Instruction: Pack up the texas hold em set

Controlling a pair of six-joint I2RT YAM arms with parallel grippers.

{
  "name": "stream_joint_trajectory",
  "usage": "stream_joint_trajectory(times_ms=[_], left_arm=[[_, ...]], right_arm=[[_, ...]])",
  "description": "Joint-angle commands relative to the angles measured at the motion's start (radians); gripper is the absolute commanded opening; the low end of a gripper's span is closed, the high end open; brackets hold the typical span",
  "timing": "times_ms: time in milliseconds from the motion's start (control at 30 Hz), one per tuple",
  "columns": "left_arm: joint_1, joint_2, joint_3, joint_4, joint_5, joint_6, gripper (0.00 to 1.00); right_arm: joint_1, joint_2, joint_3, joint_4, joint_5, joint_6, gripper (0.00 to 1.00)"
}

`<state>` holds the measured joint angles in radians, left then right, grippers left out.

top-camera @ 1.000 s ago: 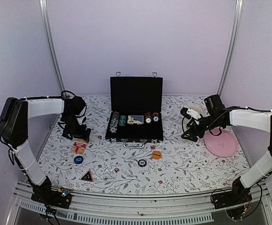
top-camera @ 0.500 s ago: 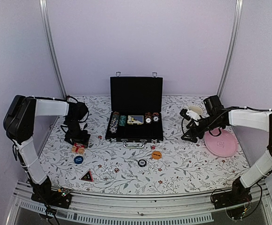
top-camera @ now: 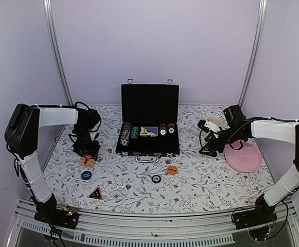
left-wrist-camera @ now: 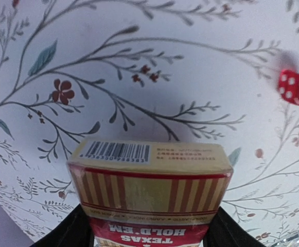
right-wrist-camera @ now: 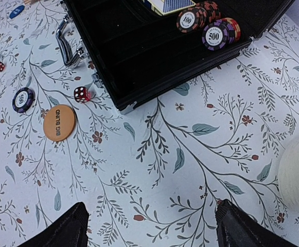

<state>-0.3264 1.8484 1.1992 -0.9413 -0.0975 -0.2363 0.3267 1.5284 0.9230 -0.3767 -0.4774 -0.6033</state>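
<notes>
The black briefcase [top-camera: 147, 150] lies open mid-table with striped chips [top-camera: 126, 135] and a card deck [top-camera: 149, 131] in its tray. My left gripper [top-camera: 87, 154] points down, and its fingers press both sides of a red-and-gold Texas Hold'em card deck [left-wrist-camera: 149, 190] held just off the cloth. A red die [left-wrist-camera: 295, 87] lies beyond it. My right gripper [right-wrist-camera: 152, 226] hovers open and empty over bare cloth right of the case [right-wrist-camera: 139, 56]. An orange Big Blind button [right-wrist-camera: 59, 122], a die [right-wrist-camera: 81, 94] and a loose chip [right-wrist-camera: 23, 99] lie in front of the case.
A blue button [top-camera: 86, 175] and a triangle token [top-camera: 95, 193] lie at the front left. The cream mug [top-camera: 214, 122] and pink plate [top-camera: 243, 156] sit beside the right arm. The raised lid [top-camera: 149, 102] stands behind the tray.
My left gripper has come down over the card deck and its fingers have closed in on the deck's sides. The right arm has barely moved.
</notes>
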Motion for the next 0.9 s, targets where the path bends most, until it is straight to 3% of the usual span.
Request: stream_joint_trajectory(times_ms=[0,133,367,667,867], left_arm=[[-0.110,-0.075,0.128,-0.045,-0.057,0.045,0.60],[-0.253,-0.080,0.211,-0.001,-0.162,0.166,0.60],[-0.428,-0.039,0.278,0.182,-0.219,0.407,0.61],[-0.481,0.041,0.350,0.368,-0.080,0.717,0.60],[-0.484,0.158,0.420,0.395,-0.083,0.865,0.62]], right_arm=[[0.011,0.022,0.031,-0.009,-0.004,-0.009,0.85],[0.018,0.025,0.034,-0.010,-0.004,-0.010,0.84],[0.030,0.023,0.033,-0.014,-0.009,-0.010,0.84],[0.029,0.015,0.031,-0.014,-0.012,-0.009,0.85],[0.030,0.013,0.030,-0.017,-0.007,-0.010,0.85]])
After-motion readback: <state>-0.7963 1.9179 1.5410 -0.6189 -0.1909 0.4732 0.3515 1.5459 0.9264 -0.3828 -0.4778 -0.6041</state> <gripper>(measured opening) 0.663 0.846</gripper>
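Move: The left hand already pinches the Texas Hold'em card box low over the table; the empty middle bay of the open case lies about 26 cm to its right and 5 cm ahead, at nearly the same height. In that case the blue-backed card deck sits some 12 cm ahead and 26 cm right, the teal chips 12 cm ahead and 20 cm right. A red die lies 10 cm right and 3 cm ahead. From the right hand the bay is about 25 cm left, 5 cm ahead and 9 cm below. Up and to the right in one quick sweep, the left hand carries the card box past the red die and in over the open case: some 24 cm right and 10 cm up, with a smaller drift forward, the climb nearly all in the first half. The wrist turns about 65 degrees clockwise and the fingers tip forward, keeping their grip on the box. ##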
